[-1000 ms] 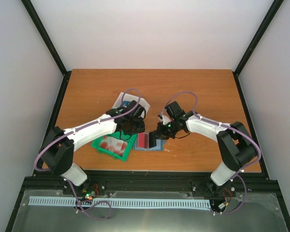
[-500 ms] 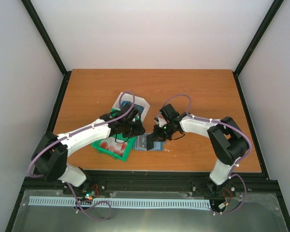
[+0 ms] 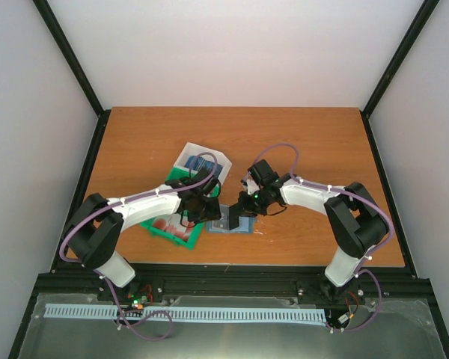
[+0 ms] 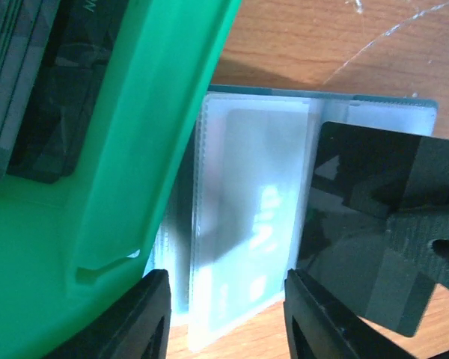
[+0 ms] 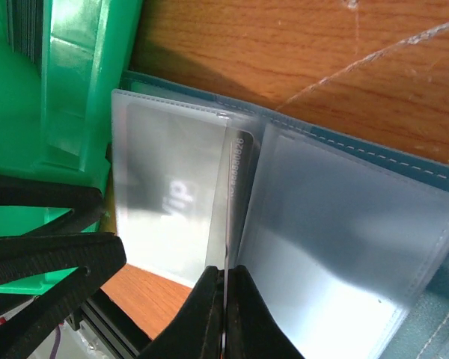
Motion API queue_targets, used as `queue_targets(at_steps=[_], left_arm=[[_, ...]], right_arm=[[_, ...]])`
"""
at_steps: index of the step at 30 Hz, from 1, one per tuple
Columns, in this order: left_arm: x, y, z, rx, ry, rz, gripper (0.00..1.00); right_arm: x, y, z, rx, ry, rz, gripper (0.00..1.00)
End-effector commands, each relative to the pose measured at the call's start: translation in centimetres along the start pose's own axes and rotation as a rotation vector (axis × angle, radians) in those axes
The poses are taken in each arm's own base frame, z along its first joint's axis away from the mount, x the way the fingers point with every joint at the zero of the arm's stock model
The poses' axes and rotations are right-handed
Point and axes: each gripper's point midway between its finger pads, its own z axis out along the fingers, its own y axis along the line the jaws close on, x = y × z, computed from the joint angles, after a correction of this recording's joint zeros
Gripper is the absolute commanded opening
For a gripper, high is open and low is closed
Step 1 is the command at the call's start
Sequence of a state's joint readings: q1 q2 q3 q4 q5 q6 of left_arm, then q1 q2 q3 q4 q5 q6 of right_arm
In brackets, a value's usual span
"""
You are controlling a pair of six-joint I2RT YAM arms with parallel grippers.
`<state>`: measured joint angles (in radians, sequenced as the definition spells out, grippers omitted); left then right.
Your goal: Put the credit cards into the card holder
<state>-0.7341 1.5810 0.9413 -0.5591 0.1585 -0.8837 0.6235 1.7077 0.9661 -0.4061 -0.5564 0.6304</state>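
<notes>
The teal card holder [image 5: 404, 161] lies open on the table, its clear sleeves [image 4: 247, 224] facing up, beside the green bin. My right gripper [image 5: 224, 299] is shut on a dark credit card [image 5: 236, 179], held on edge over the fold between two sleeves; it also shows in the left wrist view [image 4: 374, 224] and from above [image 3: 234, 217]. My left gripper [image 4: 228, 318] is open, its fingers [image 4: 146, 314] straddling the near edge of the left sleeve without touching it. More credit cards lie in the green bin: red ones [image 3: 172, 224] and dark ones [image 4: 37, 82].
The green bin [image 3: 159, 229] touches the holder's left side, its wall [image 4: 157, 134] close to my left fingers. A white bin [image 3: 213, 158] with blue cards stands behind it. The table's front edge [image 3: 232, 263] is near.
My left gripper has come down and forward to the holder's left edge. The red face seen in the holder is now covered, and the dark card stands over the fold.
</notes>
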Motion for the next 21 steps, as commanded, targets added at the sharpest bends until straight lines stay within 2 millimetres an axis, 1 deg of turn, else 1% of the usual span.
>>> queue_targets(at_steps=[1,5,7,12,14,16,18,21], left_arm=[[-0.8,2.1,-0.9,-0.102,-0.039,-0.014,0.48],[-1.3,3.9,-0.9,-0.142,-0.05,-0.04,0.52],[-2.0,4.3,-1.2,-0.148,-0.074,-0.044,0.55],[-4.2,5.6,-1.7,-0.153,-0.12,-0.059,0.59],[-4.9,5.2,-1.9,-0.119,-0.133,-0.054,0.61],[-5.1,4.4,-2.0,-0.074,-0.136,-0.046,0.62],[-4.6,3.6,-1.7,-0.019,-0.117,-0.029,0.62],[-3.6,1.9,-1.5,0.104,-0.08,-0.015,0.62]], right_arm=[[-0.6,0.6,-0.6,-0.005,-0.033,-0.014,0.03],[-0.7,0.6,-0.6,-0.002,-0.032,-0.019,0.03],[-0.8,0.7,-0.6,-0.002,-0.033,-0.021,0.03],[-1.1,0.6,-0.6,0.003,-0.044,-0.026,0.03],[-1.2,0.5,-0.5,0.002,-0.047,-0.024,0.03],[-1.3,0.4,-0.4,-0.006,-0.05,-0.021,0.03],[-1.3,0.6,-0.4,-0.036,-0.053,-0.011,0.03],[-1.3,0.7,-0.4,-0.079,-0.056,0.011,0.03]])
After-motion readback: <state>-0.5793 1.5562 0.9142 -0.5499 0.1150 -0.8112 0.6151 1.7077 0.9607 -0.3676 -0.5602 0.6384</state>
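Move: The three-bin card box lies askew, its middle some 11 cm to the left of the left hand and 8 cm farther out, about 2 cm lower, its near right wall close beside that hand's left finger. The open card holder's middle is about 7 cm to the left hand's right, level with it and 4 cm lower. From the right hand the holder's middle is some 5 cm left, 2 cm back and 4 cm below; the pinched black card's middle is about 3 cm left, 1 cm back and 1 cm below. The card box is pushed away from the card holder by the outer side of the left hand's left finger, the hand sweeping about 5 cm left and 4 cm forward at constant height, turning slightly counter-clockwise while its fingers spread wider. Over the holder, the right hand keeps its pinch on the black card and stays practically in place. ##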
